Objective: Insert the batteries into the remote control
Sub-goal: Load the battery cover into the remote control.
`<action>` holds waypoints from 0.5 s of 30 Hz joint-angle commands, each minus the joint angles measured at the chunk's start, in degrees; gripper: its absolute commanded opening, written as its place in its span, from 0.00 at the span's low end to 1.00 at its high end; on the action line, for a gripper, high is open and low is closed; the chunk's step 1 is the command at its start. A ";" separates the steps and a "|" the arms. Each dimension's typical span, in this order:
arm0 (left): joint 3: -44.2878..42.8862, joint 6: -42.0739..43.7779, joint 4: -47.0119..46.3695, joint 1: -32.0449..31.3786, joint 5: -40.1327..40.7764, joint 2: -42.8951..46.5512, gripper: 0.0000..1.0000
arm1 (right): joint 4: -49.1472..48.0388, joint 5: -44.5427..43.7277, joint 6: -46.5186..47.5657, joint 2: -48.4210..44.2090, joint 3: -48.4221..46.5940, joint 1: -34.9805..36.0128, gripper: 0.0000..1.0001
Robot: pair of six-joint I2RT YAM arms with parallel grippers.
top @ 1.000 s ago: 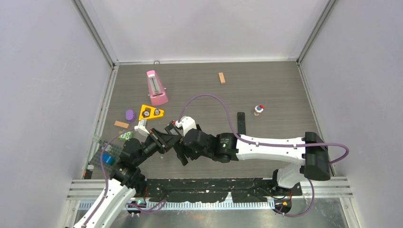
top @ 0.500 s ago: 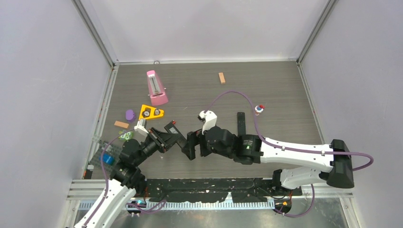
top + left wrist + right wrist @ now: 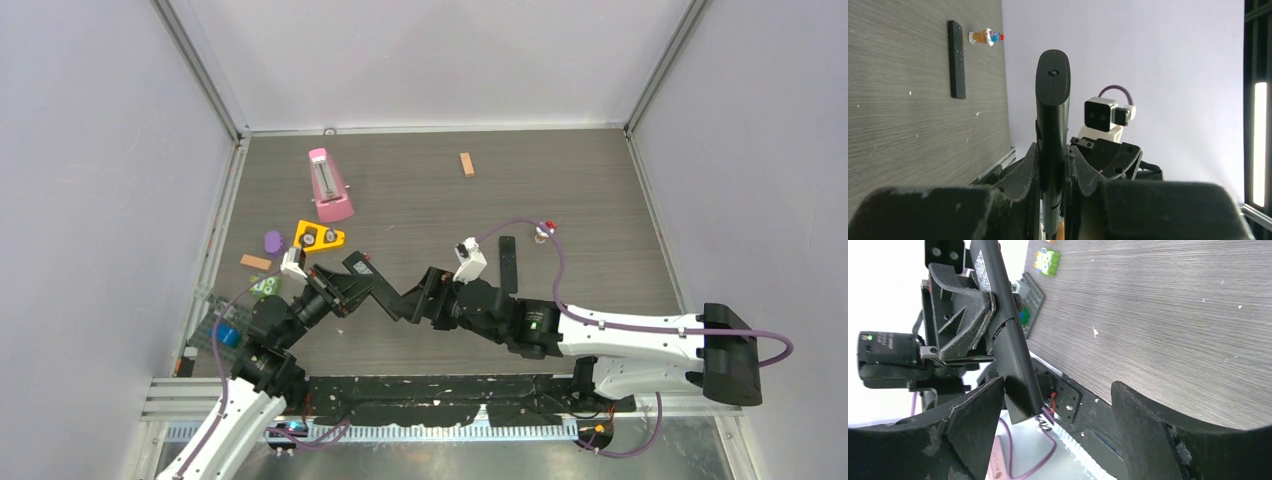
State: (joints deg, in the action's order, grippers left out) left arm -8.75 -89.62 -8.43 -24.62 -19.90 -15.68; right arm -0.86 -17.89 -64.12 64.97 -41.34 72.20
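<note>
My left gripper [image 3: 345, 288] is shut on the remote control [image 3: 380, 292], a long black bar held off the table near the front left. In the left wrist view the remote control [image 3: 1052, 100] sticks straight out from between the fingers of the left gripper [image 3: 1053, 157]. My right gripper [image 3: 415, 300] is open just right of the remote's free end. In the right wrist view its left finger [image 3: 973, 430] sits beside the tip of the remote control [image 3: 1010, 360], which bears a white label, and nothing is held in the right gripper [image 3: 1058, 425]. No batteries show.
A second black bar [image 3: 507, 264] lies flat to the right, near a small figurine [image 3: 544, 231]. A pink wedge [image 3: 328, 186], yellow triangle [image 3: 317, 237], purple piece [image 3: 272, 241], green tile [image 3: 265, 286] and grey plate [image 3: 222, 325] crowd the left. A wooden block [image 3: 466, 164] lies at the back.
The right arm has swung to the right and its open gripper has turned and risen a little by the remote's free end. The left gripper has kept its hold.
</note>
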 commanded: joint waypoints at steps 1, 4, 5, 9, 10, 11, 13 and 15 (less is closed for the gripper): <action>-0.35 -3.68 -7.64 0.28 -0.97 0.91 0.00 | -7.34 -2.75 -6.44 0.10 1.35 -0.56 0.82; -0.32 -5.02 -9.46 0.28 -0.93 0.92 0.00 | -8.63 -1.49 -7.23 1.83 1.45 -0.59 0.79; -0.30 -5.48 -9.94 0.28 -0.93 0.98 0.00 | -9.18 -1.17 -7.75 2.22 1.45 -0.58 0.78; -0.30 -7.16 -11.57 0.28 -0.82 1.17 0.00 | -10.84 -0.53 -8.62 4.30 1.76 -0.57 0.71; -0.30 -7.47 -11.65 0.28 -0.64 1.38 0.00 | -11.00 -0.51 -8.86 4.56 1.78 -0.57 0.68; -0.30 -7.80 -11.62 0.28 -0.48 1.62 0.00 | -11.09 -0.66 -9.12 5.06 1.79 -0.57 0.67; -0.30 -8.46 -11.57 0.28 0.05 2.23 0.00 | -11.18 -0.73 -9.54 5.96 1.59 -0.62 0.61; -0.34 -8.87 -11.38 0.28 0.48 2.84 0.00 | -11.44 -0.55 -10.00 6.89 1.31 -0.58 0.54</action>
State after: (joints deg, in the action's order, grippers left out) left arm -7.97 -94.56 -11.77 -24.34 -19.11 -14.81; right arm -13.32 -17.15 -72.73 69.34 -40.23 71.90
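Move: Just left of the right hand's open fingers is the battery cover at the held remote's lower end, about 4 cm left, 1 cm ahead and 2 cm up. On the table some 18 cm below lie a small black remote, roughly 23 cm right and 18 cm ahead, and a yellow toy, about 24 cm left and 24 cm ahead. From the left hand, which grips the remote, the cover is some 4 cm back and 4 cm right, about level. Bringing its fingers in around the cover end of the remote, the right hand travels about 2.5 cm left and nearly 2 cm up, tilting some 10 degrees while the wide-open fingers close part way, still well apart. The left hand keeps its pinch on the remote and lifts it about 1.5 cm, with only a slight turn. ##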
